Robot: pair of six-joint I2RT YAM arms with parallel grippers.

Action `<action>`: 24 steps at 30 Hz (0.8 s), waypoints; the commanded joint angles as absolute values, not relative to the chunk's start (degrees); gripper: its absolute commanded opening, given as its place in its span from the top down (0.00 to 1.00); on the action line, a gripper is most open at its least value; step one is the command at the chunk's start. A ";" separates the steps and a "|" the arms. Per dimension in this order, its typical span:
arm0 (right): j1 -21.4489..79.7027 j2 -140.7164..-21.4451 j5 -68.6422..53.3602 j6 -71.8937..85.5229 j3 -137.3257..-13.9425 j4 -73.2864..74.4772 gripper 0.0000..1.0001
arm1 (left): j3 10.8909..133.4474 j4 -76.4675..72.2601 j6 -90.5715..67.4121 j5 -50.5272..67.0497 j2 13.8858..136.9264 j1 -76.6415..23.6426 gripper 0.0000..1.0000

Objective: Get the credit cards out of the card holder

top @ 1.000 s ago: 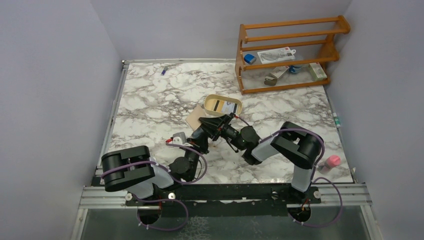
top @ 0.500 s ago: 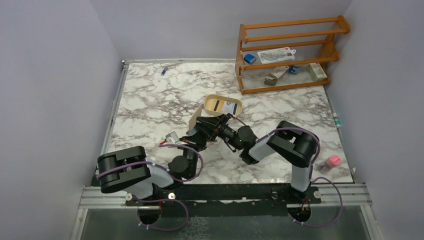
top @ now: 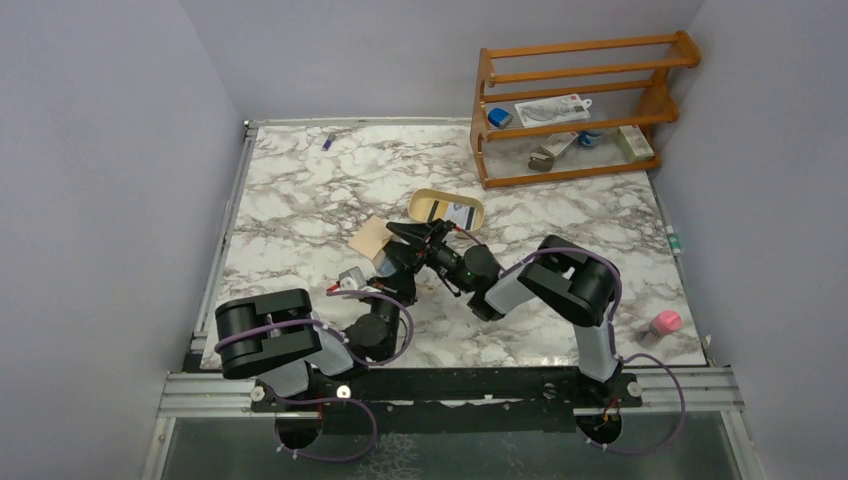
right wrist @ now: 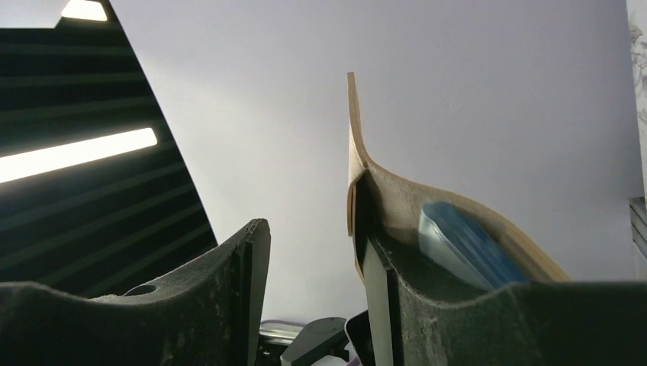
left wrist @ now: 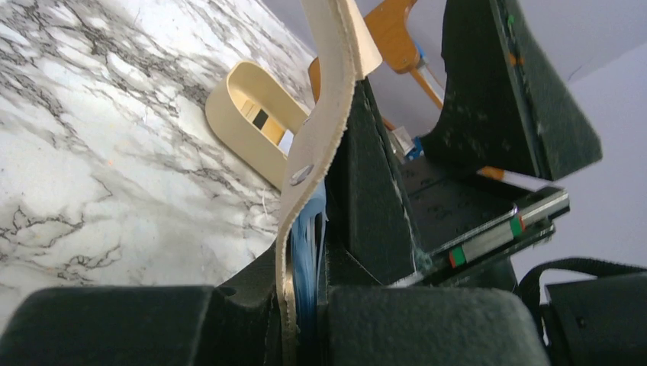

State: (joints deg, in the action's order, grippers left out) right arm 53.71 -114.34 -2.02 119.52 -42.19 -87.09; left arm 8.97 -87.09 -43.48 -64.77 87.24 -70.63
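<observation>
The tan card holder (top: 369,237) is held up off the marble, and my left gripper (top: 385,262) is shut on its lower edge. In the left wrist view its flap (left wrist: 328,99) curves upward, and the pale blue credit cards (left wrist: 307,252) are pinched inside it between my jaws (left wrist: 305,305). My right gripper (top: 412,238) meets the holder from the right and stands open (right wrist: 313,229) with nothing between its fingers. One right finger (right wrist: 381,297) lies against the opened flap (right wrist: 397,191), and a blue card (right wrist: 465,244) shows in the pocket beyond it.
An oval tan tray (top: 418,200) with cards in it sits just behind the grippers; the left wrist also sees this tray (left wrist: 244,107). A wooden rack (top: 580,100) with small items fills the back right. A pink object (top: 665,322) lies near the right edge, and a small blue item (top: 328,141) at the far left.
The card holder's flap has swung open to the left. The right gripper followed it and its jaws have spread wider.
</observation>
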 commanded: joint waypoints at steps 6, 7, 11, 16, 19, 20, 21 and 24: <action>54.12 -116.37 -2.54 119.06 -49.35 -90.47 0.46 | 12.55 -102.49 -50.43 -63.50 97.16 -78.09 1.00; 54.14 -116.34 -2.59 118.93 -49.73 -89.93 0.46 | 12.97 -102.53 -50.85 -64.06 97.93 -78.97 1.00; 54.14 -116.37 -3.16 118.79 -50.56 -88.63 0.46 | 13.90 -102.49 -53.73 -66.72 99.98 -80.64 1.00; 54.10 -113.26 -5.88 117.82 -49.13 -83.91 0.47 | 9.95 -102.62 -67.06 -72.24 101.39 -80.18 1.00; 54.14 -110.89 -6.00 116.89 -47.34 -82.46 0.47 | 7.88 -102.57 -71.97 -73.80 101.36 -79.53 1.00; 54.14 -110.30 -5.79 116.82 -46.71 -82.44 0.47 | 7.66 -102.61 -72.66 -74.09 101.27 -79.40 1.00; 54.14 -109.83 -5.49 116.87 -46.14 -82.72 0.47 | 7.37 -102.62 -73.21 -74.40 101.26 -79.23 1.00; 54.05 -109.27 -4.81 117.31 -44.80 -84.16 0.47 | 6.68 -102.71 -76.52 -75.00 102.30 -79.19 1.00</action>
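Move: The holder stands up out of the left hand's pinch, its cards some 3 cm ahead of that hand and 3 cm above it, about level sideways. From the right hand the cards lie about 5 cm below, 3 cm back and 2 cm left, with the holder's leather flap some 5 cm to that hand's left. The tray is about 12 cm ahead of the right hand, 9 cm to its right and 20 cm below. The left hand keeps its pinch on the lower part of the card holder and pulls it about 5 cm down and a couple of centimetres back, rolling late so that its left side drops by some 10 degrees. The right hand, fingers staying half open with one finger still tucked inside the leather, first eases a little left and then follows the holder down about 2.5 cm while drifting slightly back, rolling a few degrees the same way, so that the two hands draw apart in height as the finger keeps holding the leather back. ##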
